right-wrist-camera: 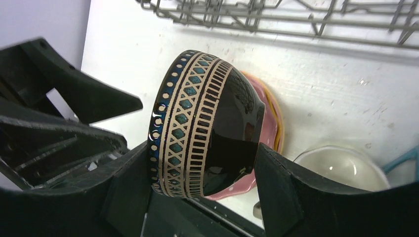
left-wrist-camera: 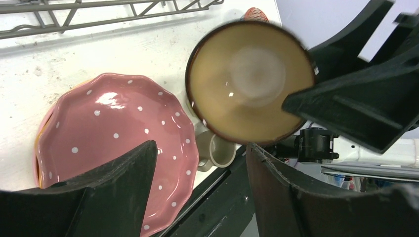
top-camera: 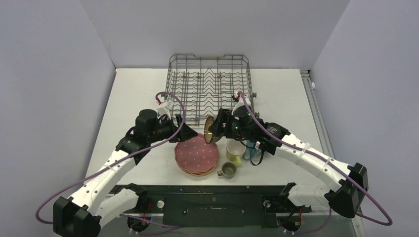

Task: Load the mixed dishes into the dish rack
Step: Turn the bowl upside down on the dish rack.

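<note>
My right gripper (top-camera: 222, 129) (right-wrist-camera: 197, 163) is shut on the dark brown bowl (top-camera: 211, 130) (right-wrist-camera: 207, 133), one finger against the rim and the other against the base. The bowl hangs on its side above the table, its tan inside (left-wrist-camera: 252, 79) facing the left gripper. My left gripper (top-camera: 190, 133) (left-wrist-camera: 200, 192) is open just left of the bowl, with nothing between its fingers. Below them lies a stack of scalloped plates with the pink dotted one (top-camera: 197, 154) (left-wrist-camera: 113, 148) on top. The dish rack (top-camera: 210, 84) stands behind, with no dishes showing in it.
A yellow mug (top-camera: 235, 150) (right-wrist-camera: 341, 165) and a blue mug (top-camera: 254, 150) stand right of the plates under the right arm. A small grey-olive mug (top-camera: 228, 170) (left-wrist-camera: 220, 150) sits near the table's front edge. The rack's near wall (right-wrist-camera: 276, 15) is close behind both grippers.
</note>
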You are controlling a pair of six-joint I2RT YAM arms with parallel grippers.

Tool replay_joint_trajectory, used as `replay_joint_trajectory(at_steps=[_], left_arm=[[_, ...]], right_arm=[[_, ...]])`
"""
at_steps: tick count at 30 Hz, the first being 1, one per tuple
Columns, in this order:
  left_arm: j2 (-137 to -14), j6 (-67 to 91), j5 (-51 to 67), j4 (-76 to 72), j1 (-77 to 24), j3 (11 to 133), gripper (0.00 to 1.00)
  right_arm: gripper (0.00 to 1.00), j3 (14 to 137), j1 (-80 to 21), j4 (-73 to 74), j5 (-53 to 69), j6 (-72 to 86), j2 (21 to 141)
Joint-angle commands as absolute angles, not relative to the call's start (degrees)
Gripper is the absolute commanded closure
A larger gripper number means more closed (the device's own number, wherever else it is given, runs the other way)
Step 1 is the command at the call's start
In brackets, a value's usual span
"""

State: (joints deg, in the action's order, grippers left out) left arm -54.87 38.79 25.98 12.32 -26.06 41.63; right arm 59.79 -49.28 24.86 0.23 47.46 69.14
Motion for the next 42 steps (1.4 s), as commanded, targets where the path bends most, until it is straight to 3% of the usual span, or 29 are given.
replay_joint_trajectory(at_steps=[1,15,35,42], left_arm=[[-53.59,35.72,24.30,15.48,-25.58,45.10,0.37],[-50.70,28.53,21.55,25.68,-25.53,47.99,0.36],[-47.98,25.66,22.08,27.11,-25.24,44.63,0.36],[-47.88,25.74,22.22,27.09,-25.22,44.33,0.36]], right_arm=[[1.00,66.83,-46.27,22.74,-0.97,44.26,70.17],[1.00,85.41,-33.56,29.74,-6.49,32.78,85.05],[1.00,119.46,-28.66,41.26,-24.29,15.68,121.21],[1.00,126.78,-28.67,41.93,-32.84,8.72,128.41]])
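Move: The bowl is in my right hand already, its open side facing left. The spot I want, towards the right rear of the dish rack, is about 30 cm ahead, 9 cm right and 12 cm below that hand. The green mug is some 7 cm back and 11 cm right, and the pink plate 9 cm back and 11 cm left, each roughly 15 to 18 cm lower. From my left hand, that rack spot is some 32 cm ahead and 23 cm right, 11 cm down. Keeping the bowl pinched between rim and base, I carry it forward about 30 cm with my right hand and some 8 cm right, first rising 4 cm over the rack's front rail, then sinking well below my starting height. On the way I roll the wrist so its left side drops about 45 degrees, tipping the bowl's mouth downward. My empty left hand draws about 4 cm away leftward and back, fingers still open. ##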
